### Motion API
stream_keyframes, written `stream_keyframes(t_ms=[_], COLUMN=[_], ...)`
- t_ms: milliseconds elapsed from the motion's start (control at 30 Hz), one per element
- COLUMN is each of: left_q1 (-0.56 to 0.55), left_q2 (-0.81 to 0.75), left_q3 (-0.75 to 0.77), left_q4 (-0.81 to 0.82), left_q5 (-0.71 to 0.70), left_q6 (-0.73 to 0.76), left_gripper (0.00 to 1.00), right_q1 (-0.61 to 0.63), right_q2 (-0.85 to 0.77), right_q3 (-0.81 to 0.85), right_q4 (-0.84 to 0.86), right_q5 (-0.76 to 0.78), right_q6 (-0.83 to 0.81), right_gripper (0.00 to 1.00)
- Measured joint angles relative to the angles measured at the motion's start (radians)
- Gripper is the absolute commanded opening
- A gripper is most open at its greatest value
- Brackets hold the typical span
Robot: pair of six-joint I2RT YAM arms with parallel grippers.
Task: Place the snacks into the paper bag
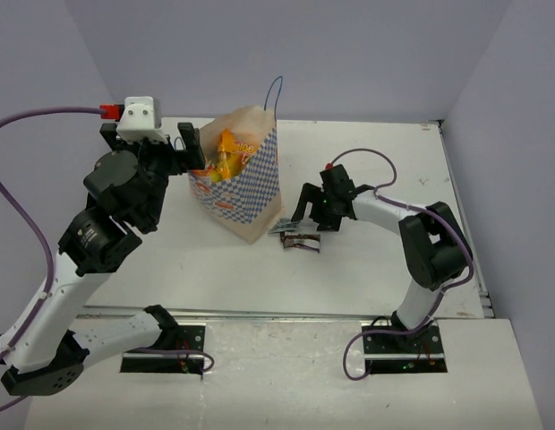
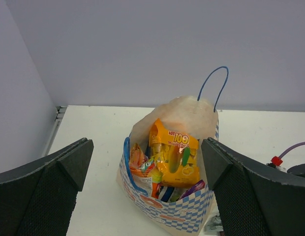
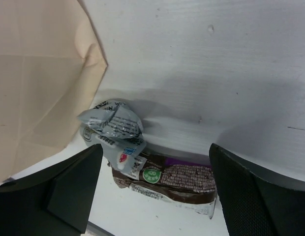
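The paper bag (image 1: 251, 193) stands open at mid-table, checkered sides and blue cord handle up. Inside it I see a yellow-orange bag (image 2: 174, 152), an orange packet with green (image 2: 142, 164) and a purple packet (image 2: 194, 188). My left gripper (image 2: 147, 157) hovers open high up, away from the bag, holding nothing. Right of the bag (image 3: 34, 73) a small dark brown bar (image 3: 179, 179) lies flat on the table. A crumpled silver-grey packet (image 3: 113, 130) rests against its left end. My right gripper (image 3: 156, 157) is open, one finger on each side of the bar, just above it.
The bar (image 1: 302, 241) and grey packet (image 1: 286, 226) lie close to the bag's right base. The white table (image 1: 376, 161) ends at a rail on the right (image 1: 461, 206) and walls behind. A purple cable (image 1: 45, 116) loops off the left arm.
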Motion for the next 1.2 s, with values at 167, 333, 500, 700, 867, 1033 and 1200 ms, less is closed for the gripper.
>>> stream_keyframes(t_ms=[167,333,500,700,867,1033,1200], left_q1=[0.0,0.0,0.0,0.0,0.0,0.0,0.0], left_q2=[-0.007,-0.018,-0.02,-0.026,-0.022,-0.011,0.008], left_q3=[0.0,0.0,0.008,0.012,0.012,0.012,0.012], left_q4=[0.003,0.003,-0.005,-0.009,-0.009,-0.002,0.013], left_q5=[0.001,0.0,-0.011,-0.032,-0.041,-0.042,-0.037], left_q6=[0.002,0.002,0.003,0.01,0.011,0.014,0.017], left_gripper=[1.0,1.0,1.0,1.0,1.0,1.0,1.0], right_q1=[0.0,0.0,0.01,0.023,0.025,0.024,0.024], right_q2=[-0.004,0.013,0.072,0.105,0.115,0.107,0.007], right_q3=[0.0,0.011,0.045,0.06,0.061,0.058,0.013], right_q4=[0.024,0.048,0.073,0.106,0.12,0.12,0.109], right_q5=[-0.014,-0.037,-0.058,-0.09,-0.1,-0.093,-0.066], right_q6=[0.015,0.037,0.06,0.088,0.099,0.092,0.053], right_gripper=[0.92,0.9,0.85,0.46,0.08,0.0,0.0])
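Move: Level with the right hand, the grey packet lies about 5 cm to its left and just under fingertip height. The chocolate bar is some 4 cm nearer the base and 2 cm left of the hand, and the paper bag stands roughly 16 cm left and 8 cm farther out, its middle perhaps 8 cm higher. From the idle left hand the packet is about 6 cm ahead, 18 cm to the right and 45 cm down. Reaching about 4 cm left and a little forward with open fingers, the right hand first lifts slightly, then dips to the grey packet beside the bag's foot. The fingers shut nearly fully and pinch its crumpled upper part while the hand rolls some 8 degrees; then the hand rises about 2 cm, easing back to the right. ##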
